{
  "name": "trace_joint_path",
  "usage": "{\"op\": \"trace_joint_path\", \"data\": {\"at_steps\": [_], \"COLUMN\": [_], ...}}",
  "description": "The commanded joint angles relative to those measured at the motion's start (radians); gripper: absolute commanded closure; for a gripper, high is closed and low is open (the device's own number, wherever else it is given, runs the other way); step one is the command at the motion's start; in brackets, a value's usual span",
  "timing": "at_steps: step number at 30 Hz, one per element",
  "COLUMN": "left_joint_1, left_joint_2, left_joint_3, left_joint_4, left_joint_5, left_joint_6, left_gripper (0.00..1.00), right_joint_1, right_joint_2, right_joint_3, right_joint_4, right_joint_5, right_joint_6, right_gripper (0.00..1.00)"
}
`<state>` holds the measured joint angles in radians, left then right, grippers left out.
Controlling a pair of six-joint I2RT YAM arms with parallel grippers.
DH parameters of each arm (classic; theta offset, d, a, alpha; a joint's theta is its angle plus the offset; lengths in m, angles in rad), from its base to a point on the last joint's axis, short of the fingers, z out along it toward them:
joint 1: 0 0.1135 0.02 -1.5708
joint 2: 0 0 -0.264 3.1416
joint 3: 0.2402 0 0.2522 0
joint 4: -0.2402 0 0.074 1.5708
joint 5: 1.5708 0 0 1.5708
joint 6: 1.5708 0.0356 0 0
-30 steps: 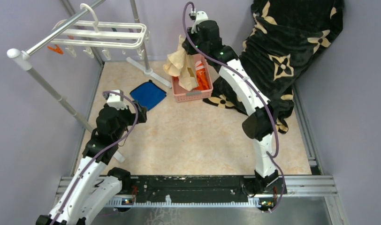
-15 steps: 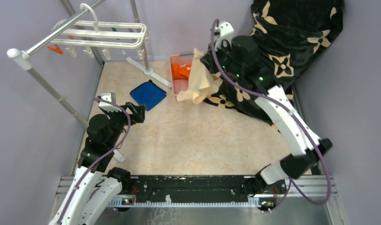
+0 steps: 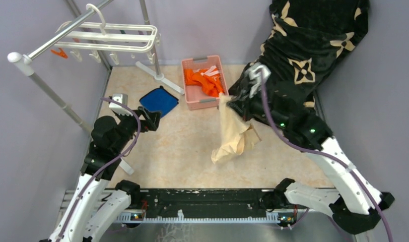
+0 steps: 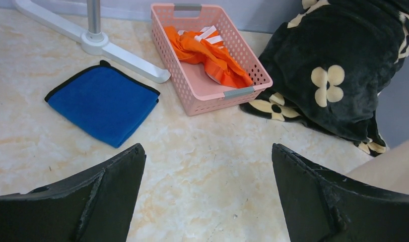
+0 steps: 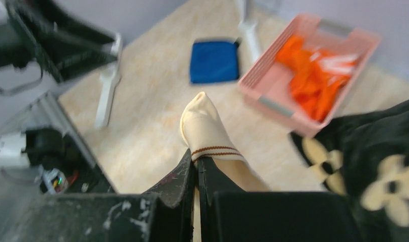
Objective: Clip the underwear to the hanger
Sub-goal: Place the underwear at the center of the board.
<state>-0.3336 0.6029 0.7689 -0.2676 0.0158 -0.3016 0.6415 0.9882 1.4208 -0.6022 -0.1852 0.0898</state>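
The pale peach underwear [image 3: 233, 132] hangs over the middle of the floor, pinched at its waistband by my right gripper [image 3: 227, 99], which is shut on it. In the right wrist view the striped band of the underwear [image 5: 206, 129] sticks out past the closed right gripper [image 5: 195, 157]. The white hanger [image 3: 112, 36] hangs from the rack pole at the far left, well away from the underwear. My left gripper [image 3: 151, 120] stands open and holds nothing, near the blue cloth. From the left wrist, the left gripper [image 4: 207, 151] shows bare floor between its fingers, and a peach edge of the underwear [image 4: 391, 166] at the far right.
A pink basket [image 3: 189, 85] with orange clothes [image 3: 205, 80] stands at the back centre. A folded blue cloth [image 3: 159, 101] lies left of it. A black flowered blanket [image 3: 313, 40] drapes the back right. The grey rack pole [image 3: 51, 40] and its white foot [image 3: 157, 75] are at the left.
My right arm has swung from the basket forward and right, lifting the underwear out and carrying it over the middle of the floor. The left arm has shifted slightly, still open.
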Motion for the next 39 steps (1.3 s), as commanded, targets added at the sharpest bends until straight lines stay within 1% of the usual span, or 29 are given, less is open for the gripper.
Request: {"op": "trace_joint_path", "data": {"at_steps": [1, 2, 4, 5, 7, 8, 10, 11, 12, 15, 17, 21, 23, 25, 26, 28, 30, 32, 36, 39], "left_joint_1": [0.004, 0.004, 0.004, 0.004, 0.004, 0.004, 0.004, 0.004, 0.004, 0.004, 0.004, 0.0, -0.01, -0.025, -0.031, -0.036, -0.038, -0.04, -0.046, -0.065], "left_joint_2": [0.013, 0.014, 0.016, 0.018, 0.029, 0.036, 0.053, 0.063, 0.075, 0.116, 0.143, 0.189, 0.198, 0.191, 0.184, 0.176, 0.178, 0.187, 0.219, 0.236], "left_joint_3": [0.045, 0.047, 0.043, 0.04, 0.035, 0.033, 0.03, 0.027, 0.024, 0.009, -0.011, -0.066, -0.107, -0.15, -0.172, -0.207, -0.232, -0.261, -0.327, -0.369], "left_joint_4": [-0.059, -0.071, -0.084, -0.088, -0.098, -0.103, -0.118, -0.123, -0.129, -0.132, -0.115, -0.111, -0.106, -0.089, -0.077, -0.057, -0.035, -0.004, 0.084, 0.163], "left_joint_5": [-0.006, -0.015, -0.03, -0.033, -0.033, -0.032, -0.032, -0.033, -0.035, -0.021, 0.027, 0.095, 0.108, 0.108, 0.108, 0.118, 0.137, 0.153, 0.19, 0.215], "left_joint_6": [-0.03, -0.033, -0.039, -0.044, -0.049, -0.051, -0.054, -0.057, -0.06, -0.084, -0.102, -0.22, -0.265, -0.286, -0.291, -0.295, -0.291, -0.288, -0.301, -0.312], "left_gripper": [0.01, 0.01, 0.01, 0.01, 0.01, 0.01, 0.01, 0.01, 0.01, 0.01, 0.01, 0.04, 0.04, 0.04, 0.04, 0.03, 0.03, 0.03, 0.03, 0.07], "right_joint_1": [0.213, 0.272, 0.368, 0.407, 0.468, 0.475, 0.475, 0.468, 0.449, 0.333, 0.229, -0.003, -0.096, -0.159, -0.178, -0.185, -0.189, -0.191, -0.194, -0.205], "right_joint_2": [0.098, 0.142, 0.245, 0.299, 0.377, 0.395, 0.382, 0.356, 0.335, 0.276, 0.238, 0.211, 0.2, 0.183, 0.18, 0.177, 0.186, 0.218, 0.303, 0.341], "right_joint_3": [-0.188, -0.211, -0.229, -0.224, -0.206, -0.209, -0.246, -0.27, -0.291, -0.369, -0.418, -0.502, -0.551, -0.599, -0.624, -0.67, -0.686, -0.681, -0.679, -0.675], "right_joint_4": [0.126, 0.158, 0.223, 0.243, 0.27, 0.286, 0.32, 0.328, 0.325, 0.294, 0.267, 0.196, 0.195, 0.21, 0.22, 0.257, 0.278, 0.289, 0.348, 0.399], "right_joint_5": [0.106, 0.153, 0.169, 0.163, 0.176, 0.174, 0.214, 0.261, 0.277, 0.273, 0.276, 0.278, 0.279, 0.28, 0.277, 0.261, 0.224, 0.145, 0.081, 0.049], "right_joint_6": [0.106, 0.119, 0.139, 0.135, 0.123, 0.126, 0.151, 0.155, 0.16, 0.211, 0.246, 0.305, 0.326, 0.335, 0.334, 0.307, 0.285, 0.264, 0.262, 0.253], "right_gripper": [0.95, 0.9, 0.69, 0.61, 0.53, 0.5, 0.38, 0.34, 0.32, 0.31, 0.31, 0.31, 0.31, 0.31, 0.32, 0.37, 0.36, 0.35, 0.36, 0.36]}}
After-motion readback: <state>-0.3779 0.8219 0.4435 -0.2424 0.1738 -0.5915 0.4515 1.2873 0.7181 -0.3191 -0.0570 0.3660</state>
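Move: My right hand still holds the underwear high. The bare middle of the board lies about 39 cm below it, 3 cm back and 3 cm left. From the same hand the pink basket is some 26 cm ahead, 8 cm left and 35 cm down, and the blue cloth 17 cm ahead, 24 cm left, at board height. From my open left hand, that middle is roughly 28 cm down, 7 cm back and 16 cm right. I swing my right hand down and left over the board, opening the fingers to let the underwear go. Then I sweep back right about 23 cm and forward, sinking on with the fingers tipping down some 40 degrees, to the waistband's right end. My left hand, kept open, sinks about 20 cm towards the board and tips down too. ##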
